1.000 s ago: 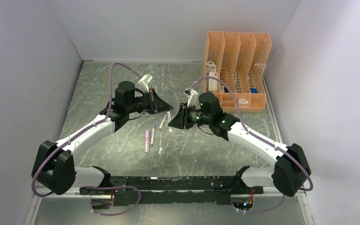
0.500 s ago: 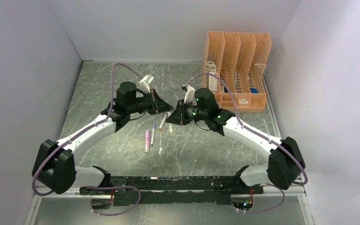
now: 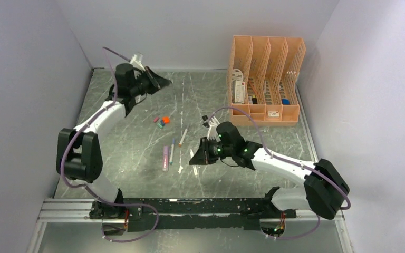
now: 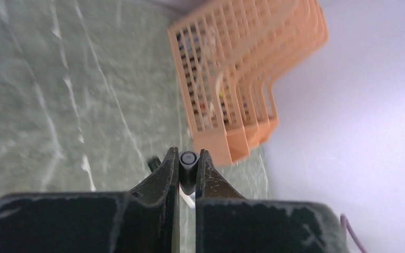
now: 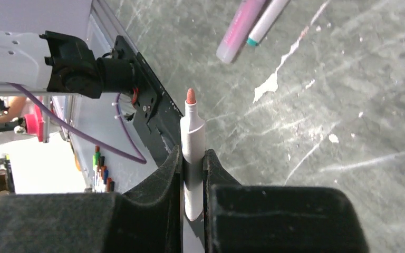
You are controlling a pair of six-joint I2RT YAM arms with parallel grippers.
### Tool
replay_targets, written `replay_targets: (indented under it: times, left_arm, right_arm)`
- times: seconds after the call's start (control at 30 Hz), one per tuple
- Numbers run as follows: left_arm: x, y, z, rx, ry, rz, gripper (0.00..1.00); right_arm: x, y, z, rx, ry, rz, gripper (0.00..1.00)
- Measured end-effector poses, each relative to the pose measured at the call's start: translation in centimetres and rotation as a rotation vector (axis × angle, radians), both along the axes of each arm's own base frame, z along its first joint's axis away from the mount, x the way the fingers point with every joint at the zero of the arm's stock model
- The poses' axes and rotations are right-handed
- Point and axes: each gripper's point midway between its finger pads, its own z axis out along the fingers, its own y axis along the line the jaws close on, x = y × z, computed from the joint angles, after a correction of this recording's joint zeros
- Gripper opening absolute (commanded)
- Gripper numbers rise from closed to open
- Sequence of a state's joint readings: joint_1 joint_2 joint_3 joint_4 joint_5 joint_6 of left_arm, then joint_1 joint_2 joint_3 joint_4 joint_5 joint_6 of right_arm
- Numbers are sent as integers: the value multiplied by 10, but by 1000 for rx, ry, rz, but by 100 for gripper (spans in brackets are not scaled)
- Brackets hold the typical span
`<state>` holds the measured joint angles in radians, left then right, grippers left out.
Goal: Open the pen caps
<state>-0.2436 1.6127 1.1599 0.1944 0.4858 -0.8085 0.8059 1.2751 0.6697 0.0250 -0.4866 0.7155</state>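
Observation:
My left gripper (image 4: pixel 188 159) is shut on a small dark pen cap (image 4: pixel 188 158), seen end-on between the jaws. In the top view this gripper (image 3: pixel 163 82) hangs over the table's far left corner. My right gripper (image 5: pixel 192 158) is shut on a white pen (image 5: pixel 192 138) whose bare orange tip (image 5: pixel 191 96) points away from the jaws. It hovers low over the table's middle (image 3: pixel 194 156). Three loose pen caps, orange (image 3: pixel 157 119), red (image 3: pixel 165 120) and teal (image 3: pixel 162 125), lie between the arms. More pens lie left of the right gripper: a pink highlighter (image 3: pixel 165 157), a teal-ended pen (image 3: pixel 172 152) and a white pen (image 3: pixel 183 137).
An orange file rack (image 3: pixel 266 74) with small items stands at the back right, also in the left wrist view (image 4: pixel 242 79). A white sliver (image 3: pixel 195 169) lies just below the right gripper. Walls close in the table on three sides.
The two grippers have pulled apart. My left arm swung to the far left corner with the cap. My right arm drew back toward the near side with the uncapped pen.

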Motion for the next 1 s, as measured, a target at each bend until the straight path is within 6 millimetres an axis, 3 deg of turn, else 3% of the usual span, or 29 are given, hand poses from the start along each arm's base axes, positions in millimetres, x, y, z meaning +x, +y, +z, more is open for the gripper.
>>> replay_targets:
  times: [0.1,0.2,0.3,0.4,0.43,0.6,0.77,0.9,1.0]
  left_arm:
    - [25,21,9,-2,-14,60,7]
    - [16,15,5,33,9,23,7]
    - [-5,12,-18,134,87,-13,7]
    - [-27,24,-48,280,183,-6,8]
    - [-34,30,-57,333,210,1,8]
    - [-62,63,-92,527,306,46,9]
    - [-78,81,-120,629,386,53,9]
    - [-78,84,-129,654,405,44,9]
    - [-78,84,-134,663,414,40,9]
  right_arm:
    - [-3,-8,-1,-18,16,-16,0]
    - [17,-13,7,-81,-11,-55,0]
    - [69,-17,21,-188,-87,-139,0]
    - [126,-23,26,-335,-179,-229,0]
    - [145,-28,22,-402,-207,-254,0]
    - [187,-49,-26,-682,-224,-276,0]
    - [205,-64,-76,-880,-184,-251,0]
    - [215,-66,-93,-942,-177,-237,1]
    - [220,-66,-96,-957,-182,-234,11]
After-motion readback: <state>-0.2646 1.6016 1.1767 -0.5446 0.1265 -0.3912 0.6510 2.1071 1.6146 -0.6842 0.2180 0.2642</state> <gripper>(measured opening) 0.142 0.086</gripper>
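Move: Below the left hand, which holds the pulled-off cap, lie the loose caps, all some 23 cm down: the teal cap about 4 cm back and 7 to the left, the orange cap 1 back and 4 left, the pink cap level and 9 left. From the right hand, holding the uncapped marker, the black highlighter lies about 25 cm ahead, 7 right and 12 down; the uncapped pens 22 ahead, 11 right; the grey-capped marker 19 ahead, 6 left. Sweeping apart to their drop places, both hands keep their hold. The right carries the uncapped marker about 22 cm forward and slightly right, rising a little, then sinking to 10 cm lower beside the highlighter, rolling some 55 degrees until its fingers point straight down. The left, after a short lurch forward, sinks about 13 cm while drawing back and left towards the teal cap, fingers tipping steeply down. ##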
